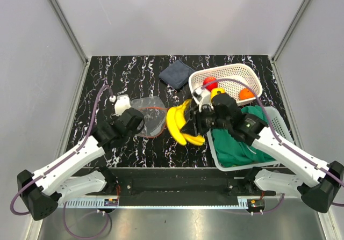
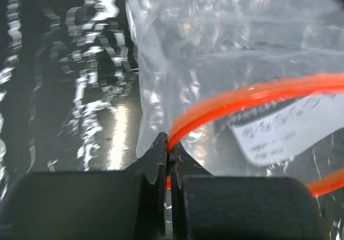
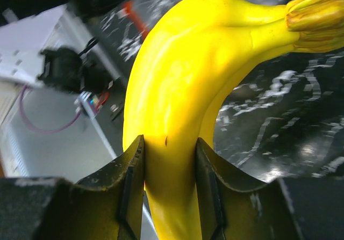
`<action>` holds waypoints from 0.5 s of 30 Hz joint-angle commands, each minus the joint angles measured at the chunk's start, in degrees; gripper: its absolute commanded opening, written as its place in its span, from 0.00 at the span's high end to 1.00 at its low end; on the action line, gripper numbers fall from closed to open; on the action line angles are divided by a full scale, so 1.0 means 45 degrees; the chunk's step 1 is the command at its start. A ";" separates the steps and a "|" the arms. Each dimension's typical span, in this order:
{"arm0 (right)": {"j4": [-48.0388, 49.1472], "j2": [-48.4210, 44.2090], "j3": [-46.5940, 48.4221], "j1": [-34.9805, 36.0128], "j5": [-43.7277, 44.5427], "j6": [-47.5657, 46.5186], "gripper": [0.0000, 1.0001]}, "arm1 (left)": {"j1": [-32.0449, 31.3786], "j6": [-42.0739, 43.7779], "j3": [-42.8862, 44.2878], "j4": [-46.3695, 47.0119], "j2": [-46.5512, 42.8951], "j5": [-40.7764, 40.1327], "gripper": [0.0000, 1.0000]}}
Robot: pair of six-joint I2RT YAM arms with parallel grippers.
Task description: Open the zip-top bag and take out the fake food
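The clear zip-top bag [image 1: 146, 116] is held up above the black marbled table, its red-orange zip strip [image 2: 252, 96] curving across the left wrist view. My left gripper [image 2: 170, 148] is shut on that strip at the bag's near edge, and it sits at the bag's lower left [image 1: 138, 124] in the top view. The bag looks empty apart from a white label [image 2: 285, 127]. Yellow bananas [image 1: 180, 124], part of the fake food, hang just right of the bag. My right gripper [image 3: 170, 159] is shut on the bananas [image 3: 177, 79]. A red apple [image 1: 210, 82], an orange [image 1: 245, 94] and a yellow piece [image 1: 217, 92] lie in the white basket [image 1: 236, 67].
A dark blue folded cloth [image 1: 177, 73] lies at the back of the table, left of the white basket. A second white basket [image 1: 275, 113] at the front right holds a green cloth [image 1: 236, 143]. Grey walls enclose the table on three sides.
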 commanded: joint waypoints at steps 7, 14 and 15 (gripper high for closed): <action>-0.0901 0.3250 0.3205 -0.4376 0.4548 -0.0876 1.00 | 0.0053 -0.2381 0.0080 -0.1016 -0.0553 -0.1662 1.00; -0.0608 0.6537 0.5278 -0.7425 0.5503 -0.1383 1.00 | 0.0053 -0.1582 0.0353 -0.0390 -0.0610 -0.0646 0.48; -0.0607 0.6850 0.5512 -0.7717 0.5679 -0.1578 1.00 | 0.0053 -0.1425 0.0411 -0.0332 -0.0688 -0.0470 0.41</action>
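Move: The white basket that the held bananas are going to has its middle about 28 cm ahead of the right hand, 21 cm to its right and 17 cm below. In the basket, the yellow fruit lies some 24 cm ahead and 16 cm right of that hand, the red fruit 30 cm ahead and 13 cm right; the green-cloth tray is level with it, 28 cm right. The emptied bag's middle is roughly 8 cm ahead of the left hand, 5 cm right and 5 cm below. The bananas, still gripped in the right hand, swing fast forward and to the right towards the white basket, about 28 cm in all, first nearly level, then sinking some 5 cm while the hand turns about 45 degrees clockwise. The bag's zipper edge, pinched by the left fingers, is drawn about 2 cm left before those fingers open around it, the hand then almost still. ##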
